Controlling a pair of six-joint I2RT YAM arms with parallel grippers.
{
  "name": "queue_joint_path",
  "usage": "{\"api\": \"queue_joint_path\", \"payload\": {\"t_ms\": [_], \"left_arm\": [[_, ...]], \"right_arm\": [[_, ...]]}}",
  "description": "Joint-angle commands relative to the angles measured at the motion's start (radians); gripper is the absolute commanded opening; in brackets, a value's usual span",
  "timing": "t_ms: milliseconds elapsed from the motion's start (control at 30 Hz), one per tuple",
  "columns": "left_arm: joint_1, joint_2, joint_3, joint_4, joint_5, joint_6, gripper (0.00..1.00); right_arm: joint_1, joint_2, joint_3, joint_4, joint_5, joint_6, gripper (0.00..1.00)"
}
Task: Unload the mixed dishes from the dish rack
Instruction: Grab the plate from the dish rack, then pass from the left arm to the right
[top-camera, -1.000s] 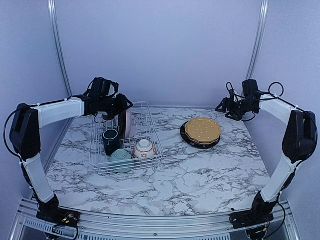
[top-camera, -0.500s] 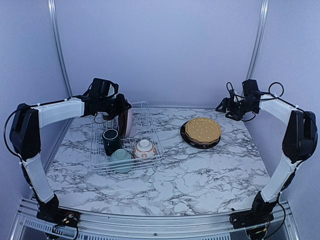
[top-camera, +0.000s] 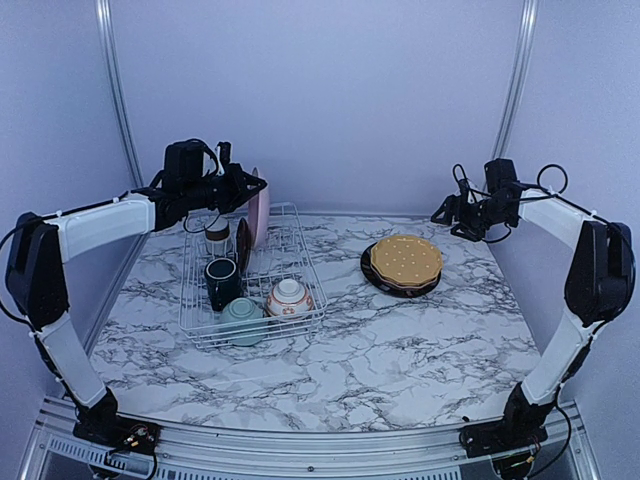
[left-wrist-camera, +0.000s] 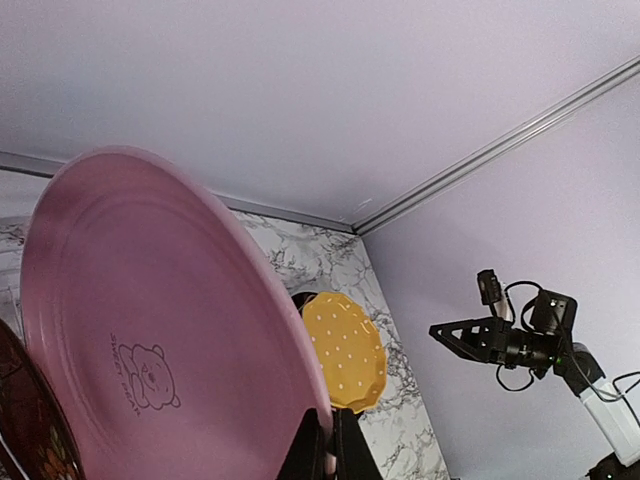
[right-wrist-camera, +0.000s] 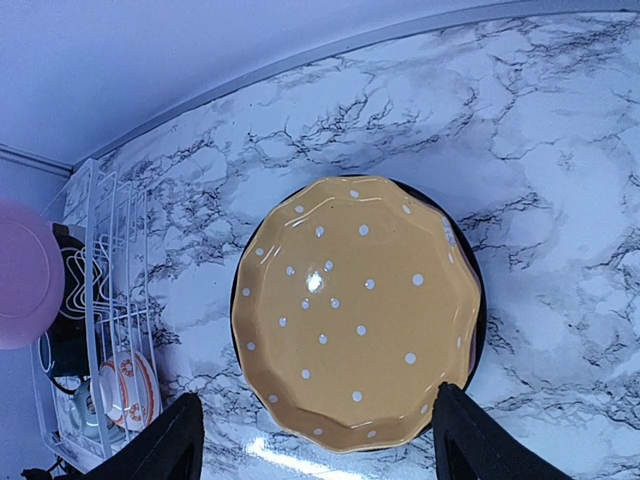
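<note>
My left gripper (top-camera: 243, 190) is shut on the rim of the pink plate (top-camera: 259, 206), which hangs on edge above the back of the white dish rack (top-camera: 300, 262). In the left wrist view the fingers pinch the plate's edge (left-wrist-camera: 327, 450), and the pink plate (left-wrist-camera: 150, 330) fills the left half. Inside the rack are a dark red plate (top-camera: 243, 246), a white-and-brown cup (top-camera: 217, 238), a dark green mug (top-camera: 221, 281), a pale green bowl (top-camera: 243, 319) and a floral bowl (top-camera: 290, 297). My right gripper (right-wrist-camera: 315, 440) stands open above the yellow dotted plate (right-wrist-camera: 355, 310).
The yellow plate (top-camera: 406, 258) lies stacked on a black plate (top-camera: 372, 270) on the marble table, right of the rack. The right arm (top-camera: 560, 220) reaches in from the right wall. The back wall rises close behind the rack.
The left gripper closed on the pink plate and lifted it up out of the rack. The right arm stayed still.
</note>
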Motion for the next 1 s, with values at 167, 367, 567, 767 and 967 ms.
{"api": "queue_joint_path", "payload": {"t_ms": [167,367,567,767,967], "left_arm": [[-0.024,-0.035,0.097,0.059,0.087,0.096,0.00],[-0.108,0.012,0.254,-0.211,0.015,0.370,0.00],[-0.213,0.061,0.367,-0.394,-0.127,0.647,0.00],[-0.315,0.097,0.388,-0.495,-0.234,0.871,0.00],[-0.424,0.128,0.376,-0.574,-0.350,1.047,0.00]], "right_arm": [[-0.002,-0.028,0.047,0.006,-0.010,0.010,0.76],[-0.002,-0.027,0.115,-0.032,-0.038,0.023,0.76],[-0.001,-0.042,0.129,-0.057,-0.086,0.041,0.98],[0.023,-0.051,0.146,-0.097,-0.123,0.034,0.98],[0.109,-0.013,0.227,-0.194,-0.117,-0.023,0.98]]}}
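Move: The left hand has the pink plate gripped and partly raised. The plate stack on the table, orange plate on top, lies about 37 cm to its right, 2 cm back and 27 cm below. The brown plate still in the rack is some 5 cm left, 3 cm back and 18 cm down; the red-white bowl is roughly 6 cm right, 15 cm back and 25 cm down. From the right hand the stack lies about 5 cm left, 1 cm ahead and 18 cm below. Rightward and back in an arc, the left hand carries the gripped pink plate some 13 cm right and 10 cm back towards the stack, first rising about 9 cm, then sinking to its starting height, while the wrist rolls around 55 degrees, left side up. Fingers stay shut on the rim. The empty right hand rises about 5 cm, opens fully, then drifts left. ##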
